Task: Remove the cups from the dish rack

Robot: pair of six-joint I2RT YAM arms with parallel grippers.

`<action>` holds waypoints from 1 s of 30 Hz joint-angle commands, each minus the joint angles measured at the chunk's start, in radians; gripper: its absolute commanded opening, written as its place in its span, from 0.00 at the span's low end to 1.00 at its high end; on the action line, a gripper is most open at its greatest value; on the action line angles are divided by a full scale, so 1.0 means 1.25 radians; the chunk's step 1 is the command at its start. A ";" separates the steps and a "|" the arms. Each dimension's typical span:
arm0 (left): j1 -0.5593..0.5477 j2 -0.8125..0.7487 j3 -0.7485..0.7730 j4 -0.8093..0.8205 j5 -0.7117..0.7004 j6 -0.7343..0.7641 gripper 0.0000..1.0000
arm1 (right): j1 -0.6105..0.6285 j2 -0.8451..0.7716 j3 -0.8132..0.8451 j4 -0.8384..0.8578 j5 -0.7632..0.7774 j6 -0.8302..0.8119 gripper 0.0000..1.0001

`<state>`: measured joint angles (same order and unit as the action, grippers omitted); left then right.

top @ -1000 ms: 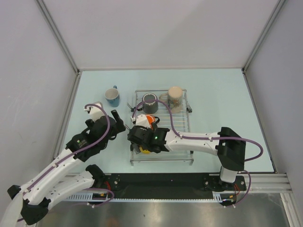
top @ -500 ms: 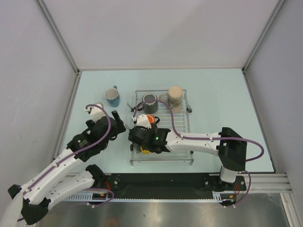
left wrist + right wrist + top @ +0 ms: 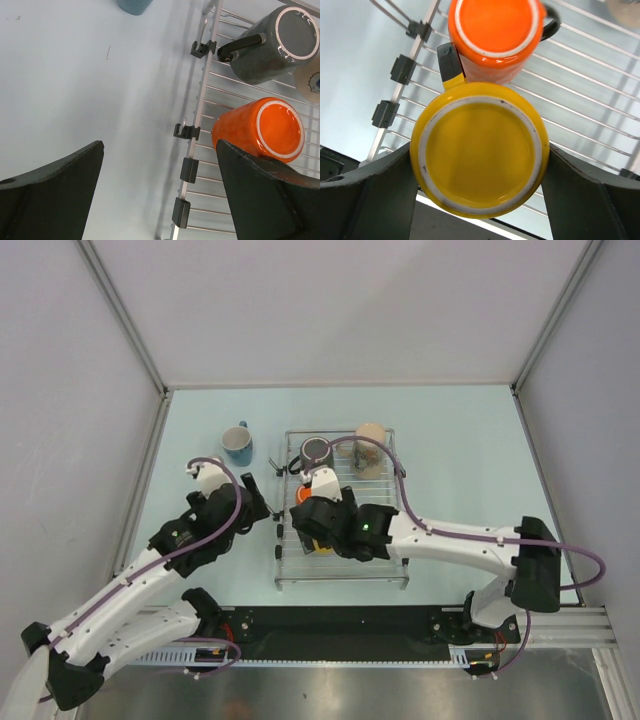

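Observation:
My right gripper (image 3: pixel 479 172) is shut on the yellow cup (image 3: pixel 480 155), one finger on each side and its base facing the wrist camera, above the silver dish rack (image 3: pixel 600 90). The orange cup (image 3: pixel 495 35) stands upside down right behind it, touching or nearly so. In the top view the dark grey cup (image 3: pixel 317 452) and the beige cup (image 3: pixel 370 445) sit at the rack's (image 3: pixel 340 583) far end. The blue cup (image 3: pixel 237 443) stands on the table, left of the rack. My left gripper (image 3: pixel 160 200) hangs open over the rack's left rail, empty, its right finger (image 3: pixel 270 200) beside the orange cup (image 3: pixel 250 127).
The rack's left rail carries black clips (image 3: pixel 187 131). Grey walls close in the pale blue table on three sides. The two arms lie close together at the rack's near left corner (image 3: pixel 280 540).
The right gripper has closed on the yellow cup and shifted a little right and away from the near edge. The left gripper has edged slightly towards the rack.

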<state>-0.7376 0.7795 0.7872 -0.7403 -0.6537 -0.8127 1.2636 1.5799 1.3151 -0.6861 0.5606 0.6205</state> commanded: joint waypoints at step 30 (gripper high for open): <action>-0.004 -0.096 -0.140 0.510 0.402 0.049 0.98 | -0.316 -0.566 -0.352 0.508 -0.420 0.017 0.00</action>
<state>-0.7387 0.6758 0.6556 -0.3244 -0.3084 -0.7734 0.9279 0.9352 0.9119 -0.3546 0.2031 0.5957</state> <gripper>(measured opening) 0.983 0.873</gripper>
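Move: My right hand already holds the yellow cup about 5 cm above its old place; my open left gripper, which is to take it, sits some 16 cm left, 5 cm farther out and slightly higher. From my right hand the orange cup is 9 cm ahead, 3 cm left and 5 cm lower, the gray mug roughly 20 cm ahead, 3 cm left. From my left hand, the orange cup lies about 4 cm ahead, 13 cm right, 8 cm down. I keep my grip on the yellow cup and carry it up about 12 cm and some 9 cm right, away from the rack's left rail, rolling my right wrist about 30 degrees so its left side rises, then sinking slightly. My open left hand eases forward and right, then swings right and up towards the orange cup, about 7 cm right in all, turning clockwise and dropping its left side; it touches nothing. ##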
